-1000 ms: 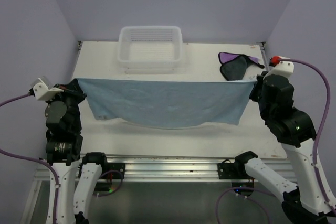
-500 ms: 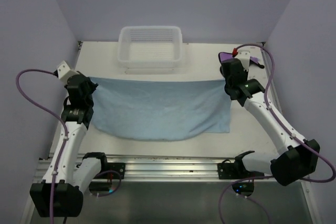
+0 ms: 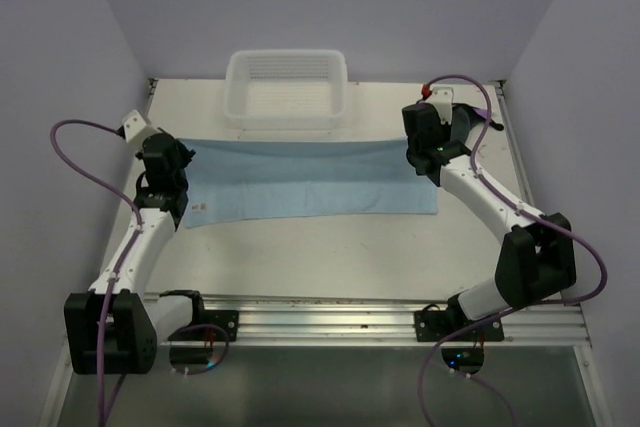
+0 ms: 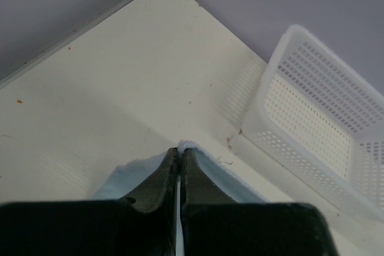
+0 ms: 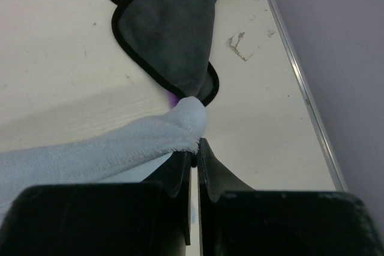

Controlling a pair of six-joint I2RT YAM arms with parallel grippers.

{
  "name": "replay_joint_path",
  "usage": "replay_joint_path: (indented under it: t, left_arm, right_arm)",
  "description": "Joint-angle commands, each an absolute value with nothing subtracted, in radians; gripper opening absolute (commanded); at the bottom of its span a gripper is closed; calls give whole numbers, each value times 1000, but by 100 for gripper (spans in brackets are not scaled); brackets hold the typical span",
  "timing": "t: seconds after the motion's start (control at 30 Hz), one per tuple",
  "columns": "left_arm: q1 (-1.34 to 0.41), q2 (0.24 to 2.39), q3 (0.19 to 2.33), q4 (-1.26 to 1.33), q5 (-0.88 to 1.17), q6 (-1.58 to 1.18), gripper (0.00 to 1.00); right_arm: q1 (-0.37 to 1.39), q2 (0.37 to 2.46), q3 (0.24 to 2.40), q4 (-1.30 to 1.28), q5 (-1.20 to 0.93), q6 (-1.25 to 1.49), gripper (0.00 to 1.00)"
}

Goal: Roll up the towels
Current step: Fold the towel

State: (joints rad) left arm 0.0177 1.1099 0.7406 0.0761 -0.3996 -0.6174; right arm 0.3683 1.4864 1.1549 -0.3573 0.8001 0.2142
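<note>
The light blue towel [image 3: 310,179] lies with only its front part on the table in front of the white basket [image 3: 286,87], its far edge held up. My left gripper [image 3: 183,155] is shut on its far left corner; in the left wrist view the corner's edge [image 4: 223,174] pokes out past the shut gripper [image 4: 179,151]. My right gripper [image 3: 417,152] is shut on the far right corner, which bunches [image 5: 138,142] over the shut gripper [image 5: 197,147]. The purple towel [image 5: 168,34], dark grey side up, lies just beyond the right gripper. In the top view the right arm mostly hides it.
The basket's perforated wall [image 4: 318,118] stands close to the right of the left gripper. The table's right rail [image 5: 300,88] runs near the purple towel. Purple walls close in the table on three sides.
Both arms have reached forward and down. The blue towel, which hung sagging between the raised grippers, is now lower and nearer the basket, its front part on the table and its far edge still held up. Both grips stayed shut.
</note>
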Motion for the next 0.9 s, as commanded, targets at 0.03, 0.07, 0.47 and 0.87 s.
replay_joint_path:
  t: [0.03, 0.07, 0.47, 0.87]
  left_arm:
    - [26, 1080, 647, 224, -399, -632, 0]
    - [28, 1075, 637, 225, -403, -627, 0]
    - [26, 1006, 453, 261, -434, -634, 0]
    - [28, 989, 351, 299, -442, -637, 0]
  right_arm:
    - [351, 1483, 1100, -267, 839, 189, 0]
    - [348, 1483, 1089, -264, 838, 190, 0]
    - [342, 1488, 951, -258, 788, 261, 0]
    - [342, 1506, 870, -268, 776, 301, 0]
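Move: Each hand already pinches a far corner of the towel, held up off the table. The towel's near left corner lies on the table about 10 cm back from the left hand, straight in line and 20 cm below, with the basket some 21 cm ahead and 20 cm to its right. The near right corner is about 9 cm back from the right hand, 1 cm to its right and 18 cm below; the grey-purple cloth lies 14 cm ahead and 11 cm to its right. With the towel's far edge still pinched at both corners, the two hands sink together by roughly 10 cm while drawing back some 5 cm, bringing that edge down towards the near edge on the table. Both slow as they go, fingers staying shut and wrists tipping slightly further down, the right by about 10 degrees. ##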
